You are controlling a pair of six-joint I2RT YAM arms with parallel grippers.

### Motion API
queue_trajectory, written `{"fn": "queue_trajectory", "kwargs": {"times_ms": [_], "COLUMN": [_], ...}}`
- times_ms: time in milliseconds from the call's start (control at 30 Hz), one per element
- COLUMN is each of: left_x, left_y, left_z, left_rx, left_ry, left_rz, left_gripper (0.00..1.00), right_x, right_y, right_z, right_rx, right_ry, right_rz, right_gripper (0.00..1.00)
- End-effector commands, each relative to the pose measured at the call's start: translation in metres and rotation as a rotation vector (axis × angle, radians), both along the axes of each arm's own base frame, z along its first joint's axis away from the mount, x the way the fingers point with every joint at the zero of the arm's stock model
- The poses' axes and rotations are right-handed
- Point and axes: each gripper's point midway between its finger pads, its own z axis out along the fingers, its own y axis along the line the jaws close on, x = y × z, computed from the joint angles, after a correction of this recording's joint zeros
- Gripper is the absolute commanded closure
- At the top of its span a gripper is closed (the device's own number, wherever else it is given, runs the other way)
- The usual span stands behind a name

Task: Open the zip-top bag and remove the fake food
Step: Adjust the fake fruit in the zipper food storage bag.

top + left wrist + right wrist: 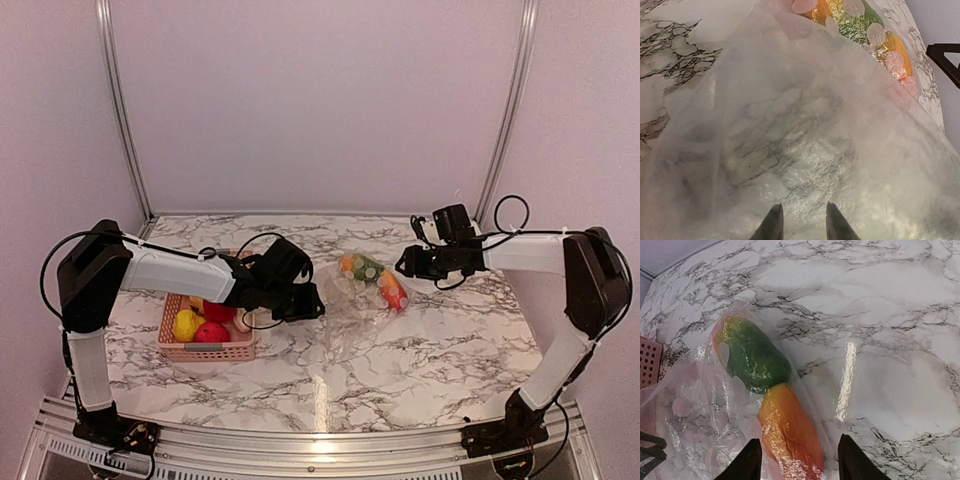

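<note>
The clear zip-top bag (pixel 352 305) lies crinkled mid-table, with fake food in its far end: a green piece (pixel 366 268) and an orange-red piece (pixel 394 291). My left gripper (pixel 306 302) sits at the bag's left edge, fingers a little apart. In the left wrist view crinkled bag film (pixel 790 125) fills the space ahead of the left gripper (pixel 801 217). My right gripper (pixel 801 462) is open, and its fingers hover above the bag's right edge, near the orange-red piece (pixel 790 435). The green piece (pixel 755 360) lies just beyond it.
A pink perforated basket (pixel 205 351) stands left of the bag, under my left arm, holding a yellow fruit (pixel 186 325) and a red one (pixel 212 333). Its corner (pixel 649 360) shows in the right wrist view. Walls close the table's back and sides.
</note>
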Motion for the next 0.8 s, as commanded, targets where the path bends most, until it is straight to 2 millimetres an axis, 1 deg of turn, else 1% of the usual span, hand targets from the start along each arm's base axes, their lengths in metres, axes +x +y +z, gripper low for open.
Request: {"fn": "queue_trajectory", "kwargs": {"times_ms": [0,100,200,300,400,567,767], "left_x": [0.001,0.001,0.001,0.001,0.001,0.000,0.001], "left_y": [0.001,0.001,0.002,0.002,0.002,0.002,0.000], "left_z": [-0.005,-0.004,-0.005,-0.005,-0.005,-0.006,-0.006], "left_rx": [0.032,0.032,0.035,0.035,0.036,0.040,0.035], "left_ry": [0.005,0.005,0.005,0.006,0.005,0.006,0.008], "left_rz": [-0.009,-0.009,-0.006,-0.006,-0.007,-0.007,-0.006], "left_gripper": [0.70,0.70,0.70,0.70,0.70,0.70,0.70], "right_x": [0.004,0.001,-0.002,-0.005,-0.007,-0.010,-0.011], "right_y": [0.002,-0.002,-0.007,-0.008,-0.008,-0.010,-0.008], "right_z": [-0.011,-0.022,-0.030,-0.039,-0.046,-0.055,-0.059], "right_rx": [0.023,0.011,-0.007,-0.012,-0.014,-0.026,-0.029], "right_ry": [-0.001,0.019,0.028,0.040,0.055,0.072,0.077], "right_rz": [0.017,0.004,-0.015,-0.017,-0.015,-0.014,-0.006], "right_gripper": [0.53,0.59,0.62,0.65,0.70,0.74,0.82]}}
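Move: The right hand is poised over the right side of the zip bag; the orange fruit inside lies about 2 cm ahead, 2 cm left and 8 cm below it. The green fruit sits some 6 cm farther out and 6 cm farther left than the orange fruit. From the left hand, at the bag's mouth, the orange fruit is roughly 15 cm to the right, 6 cm ahead and 4 cm lower. The right hand sinks about 5 cm towards the bag's edge beside the orange fruit, its fingers closing over halfway. ##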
